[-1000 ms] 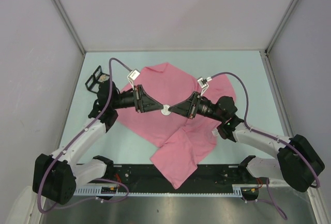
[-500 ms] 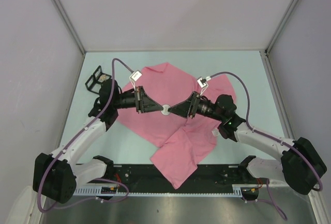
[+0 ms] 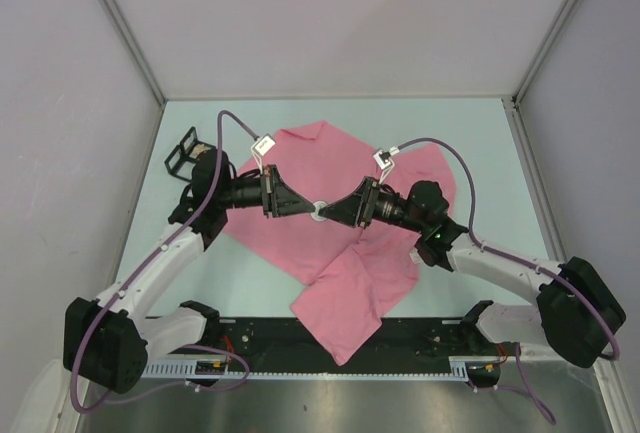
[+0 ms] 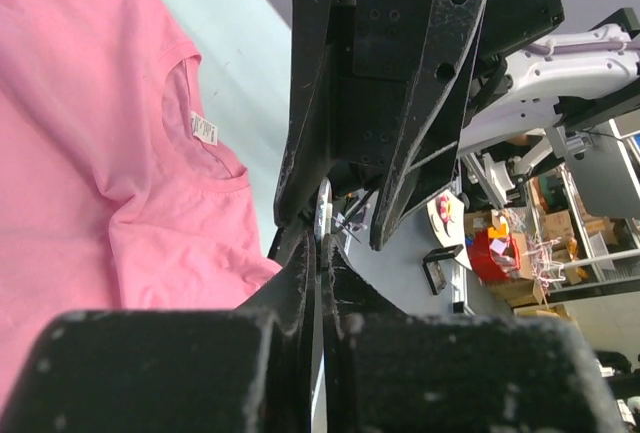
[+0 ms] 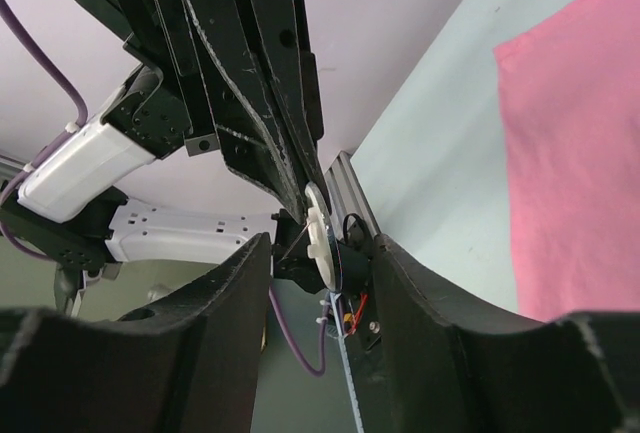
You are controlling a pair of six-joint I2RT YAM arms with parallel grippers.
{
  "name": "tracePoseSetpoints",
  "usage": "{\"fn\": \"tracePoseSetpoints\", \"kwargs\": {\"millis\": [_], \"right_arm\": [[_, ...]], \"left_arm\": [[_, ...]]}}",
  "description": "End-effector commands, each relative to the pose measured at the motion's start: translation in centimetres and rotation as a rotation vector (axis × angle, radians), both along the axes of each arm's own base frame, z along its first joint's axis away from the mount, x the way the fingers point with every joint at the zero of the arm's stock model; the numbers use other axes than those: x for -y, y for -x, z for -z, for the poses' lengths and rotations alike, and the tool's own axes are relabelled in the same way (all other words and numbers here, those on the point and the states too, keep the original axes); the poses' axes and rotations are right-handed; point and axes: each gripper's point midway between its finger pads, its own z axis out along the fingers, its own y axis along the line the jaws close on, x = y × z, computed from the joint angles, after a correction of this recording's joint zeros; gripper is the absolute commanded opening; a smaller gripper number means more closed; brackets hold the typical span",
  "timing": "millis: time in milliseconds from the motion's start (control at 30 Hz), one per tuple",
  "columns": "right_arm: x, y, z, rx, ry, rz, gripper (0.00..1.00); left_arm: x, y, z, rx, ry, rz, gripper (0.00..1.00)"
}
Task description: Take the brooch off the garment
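The pink garment [image 3: 330, 243] lies spread and partly folded on the table, its white label [image 4: 203, 129] by the neckline. Above its middle the brooch [image 3: 317, 210], a small white disc, hangs edge-on between the two grippers. My left gripper [image 3: 309, 209] is shut on the brooch [image 4: 323, 215], its fingers pressed together around the thin rim. My right gripper [image 3: 331, 211] faces it from the right and stands open, with its fingers [image 5: 225, 298] on either side of the brooch [image 5: 318, 228] and not touching it. Cloth shows around the disc, but well below it.
A black wire holder [image 3: 180, 150] stands at the back left of the table. A slotted metal rail [image 3: 340, 358] runs along the near edge between the arm bases. Grey walls [image 3: 70, 153] close in the left, right and back sides.
The left gripper closed on the brooch and the right gripper opened, letting go of it. Both wrists stayed nearly in place.
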Motion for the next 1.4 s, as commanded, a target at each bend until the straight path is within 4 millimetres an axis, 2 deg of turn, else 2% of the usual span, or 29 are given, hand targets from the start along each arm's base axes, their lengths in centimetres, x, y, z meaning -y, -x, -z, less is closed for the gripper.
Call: {"fn": "tracePoseSetpoints", "kwargs": {"millis": [0, 900, 1367], "right_arm": [[-0.3, -0.1, -3.3, 0.08, -0.068, -0.015, 0.46], [-0.8, 0.3, -2.0, 0.097, -0.037, -0.059, 0.16], [-1.6, 0.1, -1.3, 0.123, 0.021, -0.023, 0.13]], "left_arm": [[0.1, 0.3, -1.6, 0.081, 0.001, 0.02, 0.0], [0.2, 0.5, -1.4, 0.03, 0.004, 0.042, 0.0], [0.2, 0.9, -2.3, -0.012, 0.025, 0.046, 0.0]]}}
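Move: The brooch is already held in the air by its edge in the left hand's shut fingertips, its middle about 1 cm to the right of that hand. The right hand's half-open fingers straddle it, with its middle some 2 cm to that hand's left and 1 cm ahead. From the right hand, the garment's middle lies roughly 12 cm ahead, 1 cm to the right and 25 cm below; the small black open box is about 32 cm ahead, 34 cm left and 24 cm below. The right fingers close on the brooch from about half open to nearly shut, pinching it from both sides, while the left fingertips keep their shut hold on its opposite edge. Both hands otherwise stay in place tip to tip high above the garment, shifting by only about half a centimetre: the left sinks and the right edges leftward towards the left hand. ##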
